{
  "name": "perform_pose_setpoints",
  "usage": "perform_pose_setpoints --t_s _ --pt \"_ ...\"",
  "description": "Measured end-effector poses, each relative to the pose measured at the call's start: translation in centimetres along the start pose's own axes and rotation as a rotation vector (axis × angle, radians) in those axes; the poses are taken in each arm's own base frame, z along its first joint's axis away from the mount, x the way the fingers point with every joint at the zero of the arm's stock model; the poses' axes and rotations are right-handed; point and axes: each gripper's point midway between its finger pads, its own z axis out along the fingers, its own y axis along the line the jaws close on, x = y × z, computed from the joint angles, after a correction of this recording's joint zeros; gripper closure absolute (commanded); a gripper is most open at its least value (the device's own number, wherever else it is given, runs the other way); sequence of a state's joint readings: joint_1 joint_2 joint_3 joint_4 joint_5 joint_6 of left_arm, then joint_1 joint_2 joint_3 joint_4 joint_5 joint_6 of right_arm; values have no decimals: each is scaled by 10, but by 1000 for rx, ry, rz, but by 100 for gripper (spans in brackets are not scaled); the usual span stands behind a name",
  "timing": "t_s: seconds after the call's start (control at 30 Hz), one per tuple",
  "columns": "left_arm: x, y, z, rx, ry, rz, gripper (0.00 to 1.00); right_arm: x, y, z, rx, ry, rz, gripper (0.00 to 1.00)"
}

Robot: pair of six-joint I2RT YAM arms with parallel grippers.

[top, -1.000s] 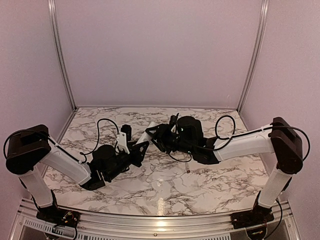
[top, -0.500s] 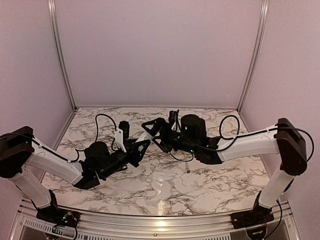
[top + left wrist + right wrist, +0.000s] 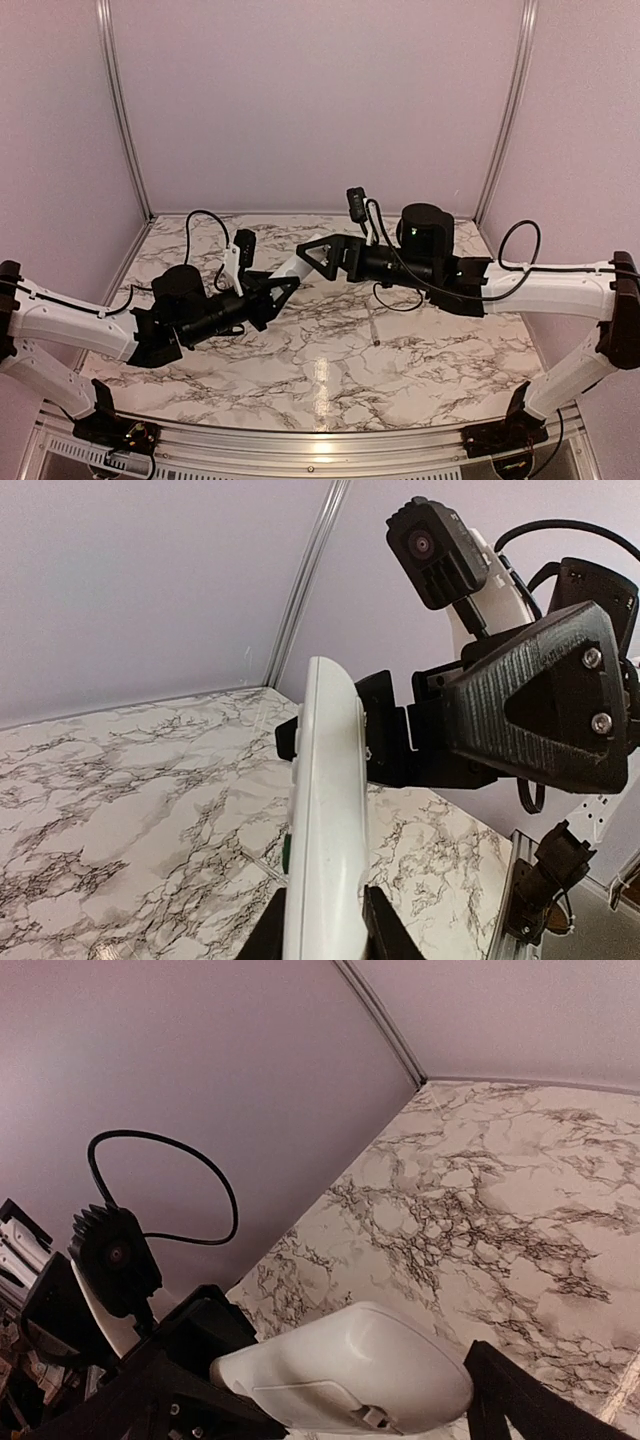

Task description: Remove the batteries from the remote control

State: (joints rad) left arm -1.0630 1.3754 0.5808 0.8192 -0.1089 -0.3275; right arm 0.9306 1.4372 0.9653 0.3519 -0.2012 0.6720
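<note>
My left gripper [image 3: 274,292] is shut on the white remote control [image 3: 291,268] and holds it above the table, pointing up and right. In the left wrist view the remote control [image 3: 325,810] stands between my two fingertips, with my left gripper [image 3: 322,932] clamped on its lower part. My right gripper [image 3: 322,258] is open and faces the remote's free end. In the right wrist view that rounded end [image 3: 345,1368] lies between the spread fingers of my right gripper [image 3: 350,1405], with no gap seen on the right side. A closed cover seam with a latch [image 3: 372,1417] shows on it. The batteries are hidden.
A thin grey stick [image 3: 373,327] lies on the marble table [image 3: 330,370] below the right arm. Pale walls and metal corner posts [image 3: 120,110] close in the back and sides. The right wrist camera [image 3: 112,1260] hangs close to my right fingers.
My right gripper has opened wide and its arm has stretched out to the right. The left arm has risen and reached forward, still holding the remote control.
</note>
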Motion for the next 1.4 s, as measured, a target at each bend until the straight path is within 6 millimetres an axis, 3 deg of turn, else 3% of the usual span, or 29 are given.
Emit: perform_pose_setpoints --t_s 0.2,0.37,0.63,0.8,1.07,1.37,1.4 --pt "2 -12 -7 46 78 -12 100 29 1 -6 -36 145 -167 2" --pt "4 -25 -12 112 124 -27 100 41 15 -17 -116 217 -271 2" --pt "13 -47 -16 238 198 -60 100 33 25 -37 -210 240 -340 17" --pt "14 -61 -18 314 225 -75 100 40 31 -43 -273 282 -348 27" --pt "18 -74 -19 391 266 -87 100 55 39 -52 -354 349 -351 53" --pt "26 -83 -19 453 305 -80 100 68 47 -63 -428 416 -322 100" --pt "25 -84 -19 459 303 -78 100 68 50 -65 -436 420 -319 100"
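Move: The remote control, gripped near one end by the left hand, has its middle about 3 cm ahead of that hand and 4 cm to its right, at its height. From the wide-open right hand, that middle is roughly 3 cm to the left, level fore and aft, some 3 cm below. On the table the thin clear rod lies about 12 cm right and 5 cm ahead of the right hand, 27 cm below. The remote control is carried back about 8 cm and somewhat right by the left hand, which keeps its grip and swings it some 30 degrees clockwise. The right hand draws back 10 cm and slightly right, turning about 35 degrees counter-clockwise into line with the remote, then closes from wide open and pinches the free end's two side edges. ##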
